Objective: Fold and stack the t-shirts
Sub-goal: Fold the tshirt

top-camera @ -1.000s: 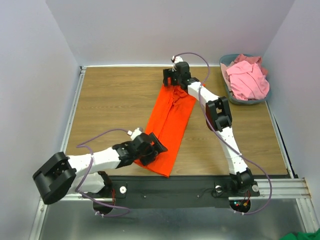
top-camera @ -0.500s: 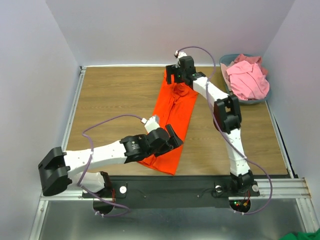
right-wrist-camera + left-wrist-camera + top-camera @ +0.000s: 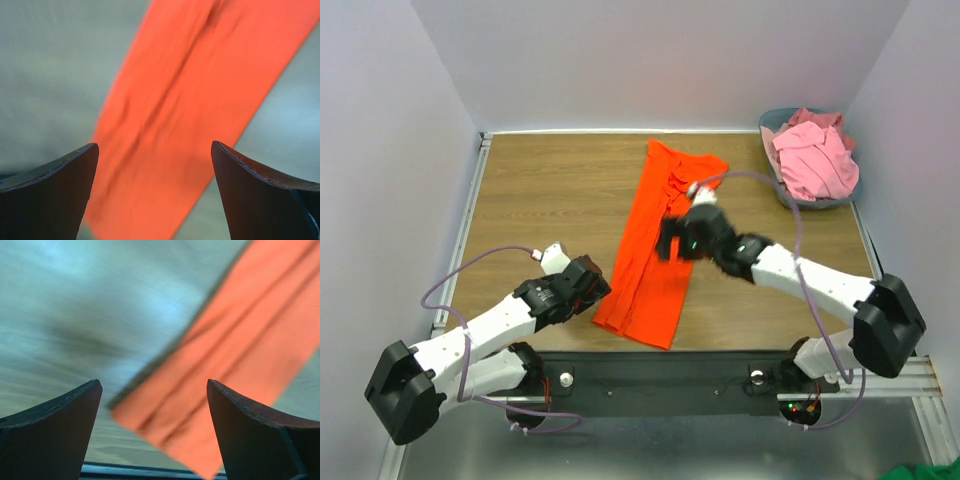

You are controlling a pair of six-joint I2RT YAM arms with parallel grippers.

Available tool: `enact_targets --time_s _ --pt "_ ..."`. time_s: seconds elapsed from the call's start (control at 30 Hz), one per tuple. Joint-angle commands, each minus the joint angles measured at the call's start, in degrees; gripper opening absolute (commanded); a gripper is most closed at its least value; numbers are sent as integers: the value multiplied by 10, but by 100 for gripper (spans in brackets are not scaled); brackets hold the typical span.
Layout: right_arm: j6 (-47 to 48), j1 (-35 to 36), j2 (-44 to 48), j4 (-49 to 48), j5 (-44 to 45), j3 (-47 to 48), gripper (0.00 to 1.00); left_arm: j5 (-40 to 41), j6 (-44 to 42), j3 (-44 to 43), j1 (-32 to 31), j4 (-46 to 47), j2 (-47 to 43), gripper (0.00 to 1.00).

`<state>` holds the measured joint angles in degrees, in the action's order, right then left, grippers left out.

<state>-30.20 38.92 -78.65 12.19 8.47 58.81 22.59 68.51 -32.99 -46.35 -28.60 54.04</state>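
Observation:
The orange-red t-shirt (image 3: 655, 250) lies flat on the table as a long narrow folded strip, running from the far middle to the near edge. My left gripper (image 3: 588, 288) is open and empty, just left of the strip's near end; the strip's corner shows between its fingers in the left wrist view (image 3: 225, 365). My right gripper (image 3: 672, 238) is open and empty, hovering over the middle of the strip, which fills the right wrist view (image 3: 190, 110). Pale pink t-shirts (image 3: 812, 155) are heaped in the basket.
The grey-blue plastic basket (image 3: 782, 190) stands at the far right corner. A metal rail (image 3: 470, 210) borders the table's left side, and the black base bar (image 3: 660, 380) runs along the near edge.
Both grippers have let go of the shirt. The right arm pulled back from the strip's far end to its middle. The left arm drew back leftward off the near end.

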Motion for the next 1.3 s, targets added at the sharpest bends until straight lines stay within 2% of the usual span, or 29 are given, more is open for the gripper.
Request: enact_targets --time_s 0.0,0.1,0.2,0.3,0.4,0.6,0.63,0.67,0.7,0.73,0.77,0.8,0.83,0.9,0.97,1.1,1.17,1.27 --pt "-103 133 -15 70 50 -83 100 -61 -42 45 11 7 -23 98" --pt "-158 248 -19 128 92 -105 100 -122 -57 86 12 75 -37 98" --pt "-190 299 -19 154 116 -97 100 -158 -54 115 11 108 -31 94" --pt "-212 348 -19 163 116 -93 100 -143 -42 118 12 85 -17 86" --pt "-226 380 -37 163 117 -92 100 -116 -19 115 12 59 -20 69" --pt "-234 404 -88 165 119 -85 100 -119 -14 118 11 60 -25 43" --pt "-240 406 -94 165 125 -86 100 -120 -14 118 11 61 -25 32" --pt "-246 405 -98 166 130 -86 98 -121 -14 118 11 62 -24 28" --pt "-252 405 -101 165 141 -85 95 -126 -15 118 11 65 -23 20" --pt "-254 405 -103 165 147 -84 92 -128 -17 118 12 68 -22 20" --pt "-255 405 -107 165 153 -81 86 -131 -18 117 11 71 -20 9" --pt "-255 405 -109 165 164 -79 80 -134 -21 118 11 76 -19 2" --pt "-257 405 -112 166 170 -78 64 -140 -23 118 10 80 -18 0" --pt "-260 405 -113 167 177 -76 42 -149 -31 120 10 101 -21 0" --pt "-264 405 -111 169 178 -75 32 -161 -36 124 11 118 -23 0" --pt "-275 404 -91 178 195 -75 19 -178 -54 116 11 147 -25 0" --pt "-277 402 -84 184 203 -75 3 -174 -60 102 10 147 -28 0" --pt "-271 386 -69 190 209 -73 0 -164 -75 82 10 161 -33 0"
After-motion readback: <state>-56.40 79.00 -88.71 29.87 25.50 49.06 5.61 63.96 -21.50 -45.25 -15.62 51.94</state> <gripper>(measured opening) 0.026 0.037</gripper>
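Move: The near-left corner of the t-shirt lies about 4 cm back from the left hand, 1 cm to its right and 6 cm below; the near-right corner is some 11 cm back and 21 cm to that hand's right. From the right hand that near-right corner lies roughly 24 cm back, 4 cm to the left and 17 cm below, while the collar is about 21 cm ahead and 1 cm to the left, equally low. Both hands pinch the t-shirt's near end, one corner each. The left drops about 5 cm and draws back 4 cm onto the near-left corner, shuts, then edges some 2 cm right, rising slightly. The right sweeps back about 23 cm and down 16 cm, fingers tipping some 20 degrees steeper, and shuts on the near-right corner a little after the left, easing a centimetre or so forward. ##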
